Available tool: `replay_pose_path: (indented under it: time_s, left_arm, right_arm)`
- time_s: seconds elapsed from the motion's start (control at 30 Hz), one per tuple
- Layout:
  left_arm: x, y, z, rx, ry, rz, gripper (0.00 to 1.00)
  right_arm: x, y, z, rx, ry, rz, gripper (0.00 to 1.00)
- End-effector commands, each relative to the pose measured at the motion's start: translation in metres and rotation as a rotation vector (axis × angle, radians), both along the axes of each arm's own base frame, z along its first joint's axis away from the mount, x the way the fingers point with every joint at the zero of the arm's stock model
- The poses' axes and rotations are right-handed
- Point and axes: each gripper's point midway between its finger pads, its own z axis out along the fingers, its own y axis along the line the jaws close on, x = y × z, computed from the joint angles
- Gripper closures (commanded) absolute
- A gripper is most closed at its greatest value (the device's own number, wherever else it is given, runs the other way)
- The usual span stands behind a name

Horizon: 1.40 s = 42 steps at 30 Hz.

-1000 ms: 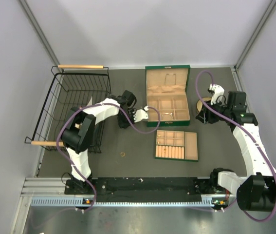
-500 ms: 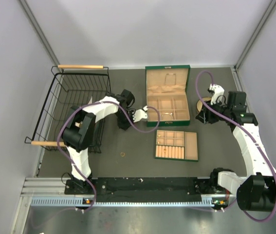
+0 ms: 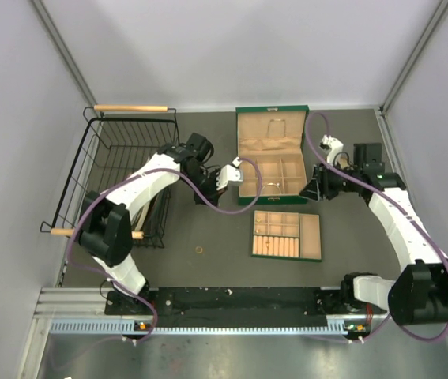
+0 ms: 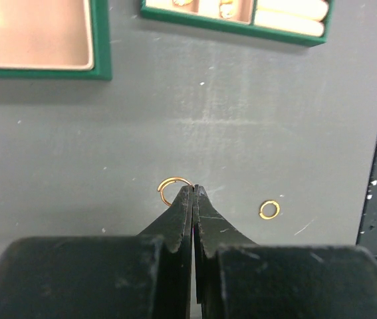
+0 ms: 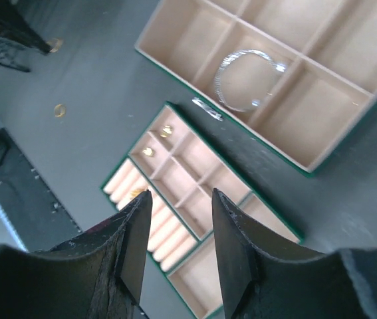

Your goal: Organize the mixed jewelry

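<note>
My left gripper (image 4: 193,187) is shut, and a thin gold ring (image 4: 169,188) is pinched at its tips above the grey table. From above, this gripper (image 3: 227,175) hangs just left of the open green jewelry box (image 3: 271,126). Another small gold ring (image 4: 268,210) lies loose on the table (image 3: 199,250). My right gripper (image 5: 181,196) stands open with nothing between its fingers, by the box's right side, just behind the tan compartment tray (image 5: 195,179). Gold studs (image 5: 165,131) sit in the tray's small compartments. A silver hoop (image 5: 248,80) lies in the box.
A black wire basket (image 3: 121,174) with wooden handles stands at the left. The tray (image 3: 311,237) lies in front of the box, right of centre. The black base rail (image 3: 231,300) runs along the near edge.
My left gripper has risen beside the box's left edge and finished shutting. The right gripper has swung left, closer to the box's right side.
</note>
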Motion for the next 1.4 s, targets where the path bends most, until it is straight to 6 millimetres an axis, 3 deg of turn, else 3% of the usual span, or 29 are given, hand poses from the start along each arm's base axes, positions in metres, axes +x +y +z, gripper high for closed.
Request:
replay_pose_path:
  time_s: [0.0, 0.23, 0.37, 0.7, 0.93, 1.37]
  left_arm:
    - [-0.021, -0.020, 0.026, -0.122, 0.029, -0.060, 1.00]
    - [-0.025, -0.047, 0.031, -0.134, -0.071, -0.124, 1.00]
    - [-0.017, -0.060, 0.029, -0.123, -0.190, -0.139, 1.00]
    - [-0.005, -0.067, 0.023, -0.071, -0.386, -0.142, 1.00]
    - [-0.005, -0.070, 0.022, -0.043, -0.462, -0.148, 1.00]
    - [-0.011, -0.081, 0.027, -0.032, -0.547, -0.164, 1.00]
  right_arm:
    - [0.003, 0.037, 0.036, 0.147, -0.026, 0.152, 0.58]
    - [0.015, 0.077, 0.047, 0.240, 0.070, 0.231, 0.58]
    - [0.023, 0.101, 0.040, 0.271, 0.142, 0.269, 0.57]
    - [0.034, 0.139, 0.004, 0.287, 0.305, 0.319, 0.55]
    - [0.035, 0.159, -0.005, 0.269, 0.330, 0.339, 0.55]
    - [0.030, 0.175, -0.022, 0.237, 0.371, 0.350, 0.57]
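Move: The left hand already pinches a gold hoop. The open right gripper it is being taken to is about 27 cm to its right, roughly level fore-and-aft and some 6 cm higher; from the right gripper, the hoop is 27 cm left and 6 cm below. From the left hand, the open jewelry box is 12 cm ahead and 16 cm right, the ring tray 4 cm back and 20 cm right, and a loose gold ring 8 cm back and 6 cm left, all some 10 cm below. Still pinching the hoop in shut fingers, the left hand carries it about 7 cm to the right towards the right gripper, first drawing back slightly, while its wrist turns some 30 degrees. The right hand sweeps about 16 cm left towards the hoop, rising a little before sinking below its starting height; its fingers stay part-open and swing counter-clockwise to point left and down. ##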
